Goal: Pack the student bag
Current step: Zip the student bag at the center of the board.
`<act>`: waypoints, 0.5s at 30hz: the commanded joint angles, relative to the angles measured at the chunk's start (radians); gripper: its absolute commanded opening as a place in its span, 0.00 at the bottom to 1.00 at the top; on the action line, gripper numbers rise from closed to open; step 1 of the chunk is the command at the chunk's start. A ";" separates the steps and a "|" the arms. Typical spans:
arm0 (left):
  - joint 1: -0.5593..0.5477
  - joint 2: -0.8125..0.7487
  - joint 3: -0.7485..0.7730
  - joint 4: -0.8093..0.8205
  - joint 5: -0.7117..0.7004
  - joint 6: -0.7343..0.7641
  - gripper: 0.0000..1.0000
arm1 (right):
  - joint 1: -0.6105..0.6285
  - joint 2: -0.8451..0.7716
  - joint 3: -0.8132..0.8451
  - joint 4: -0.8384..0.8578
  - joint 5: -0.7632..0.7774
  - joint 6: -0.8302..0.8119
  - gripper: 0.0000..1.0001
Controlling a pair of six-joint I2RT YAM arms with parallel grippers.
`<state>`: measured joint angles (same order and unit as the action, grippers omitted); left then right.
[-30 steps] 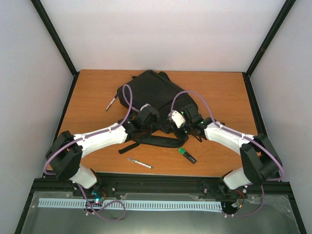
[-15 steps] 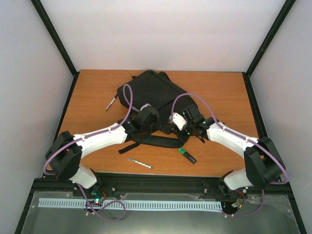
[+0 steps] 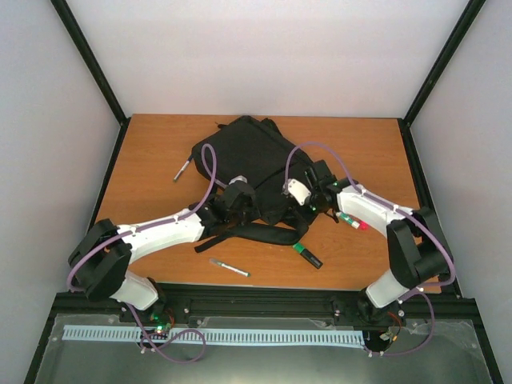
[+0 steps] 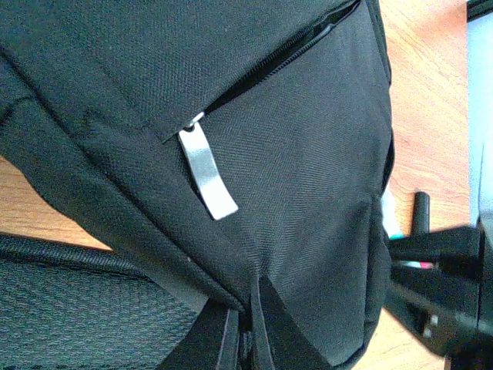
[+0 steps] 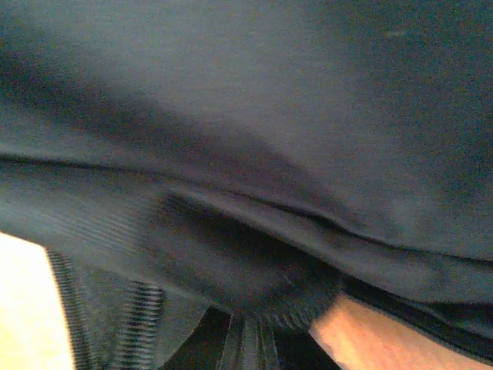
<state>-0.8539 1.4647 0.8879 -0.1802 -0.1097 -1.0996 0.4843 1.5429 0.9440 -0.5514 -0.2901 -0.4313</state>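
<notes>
The student bag (image 3: pixel 250 154), a large black backpack, lies in the middle of the wooden table. Its fabric fills the left wrist view (image 4: pixel 308 154), where a grey zip pull (image 4: pixel 206 173) hangs beside a zip line. My left gripper (image 3: pixel 239 197) sits at the bag's near edge and is shut, pinching a seam of the bag (image 4: pixel 248 308). My right gripper (image 3: pixel 298 192) is at the bag's near right corner. In the blurred right wrist view it is shut (image 5: pixel 250 335) on a bunched black edge of the bag (image 5: pixel 254 277).
A small pen (image 3: pixel 183 170) lies left of the bag. A white marker (image 3: pixel 229 267) and a green-and-black highlighter (image 3: pixel 306 255) lie near the front edge. A pink-tipped marker (image 3: pixel 353 222) lies under my right forearm. The bag's straps (image 3: pixel 256 234) trail toward the front.
My right arm has swung back and left, uncovering the pink-tipped marker. The right gripper has edged toward the back with the bag's near edge. The right jaws have closed on the bag.
</notes>
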 commanded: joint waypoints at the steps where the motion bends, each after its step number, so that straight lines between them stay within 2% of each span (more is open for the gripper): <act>1: -0.001 -0.058 -0.021 0.027 0.047 0.062 0.01 | -0.102 0.077 0.072 -0.063 0.075 -0.022 0.03; 11: 0.000 -0.104 -0.105 -0.005 0.033 0.092 0.01 | -0.310 0.215 0.256 -0.055 0.132 -0.110 0.03; 15: -0.001 -0.112 -0.112 -0.032 -0.009 0.099 0.01 | -0.362 0.243 0.255 -0.016 0.164 -0.146 0.03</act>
<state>-0.8516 1.4246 0.8036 -0.0551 -0.0856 -1.0531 0.2649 1.7466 1.1774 -0.7055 -0.4194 -0.5606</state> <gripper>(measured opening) 0.013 0.036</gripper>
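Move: Just ahead of the right hand, which already has the zip pull in its shut fingers, the bag's right-hand corner lies about 10 cm forward and 4 cm to the right, roughly level in height. The green-capped marker sits some 13 cm back and 2 cm right, and the glue stick about 12 cm right and 3 cm back, both around 6 cm lower. From the left hand, pinching the bag's edge, the zip pull is about 12 cm right, 1 cm ahead and a little lower. Dragging the zip pull by its cord, the right hand sweeps forward and to the right along the bag's open edge towards the right-hand corner, about 7 cm in all and nearly level, fingers still shut and the wrist tipping only slightly. The left hand stays put, keeping its pinch on the bag's edge as a hold-down against the pull. ##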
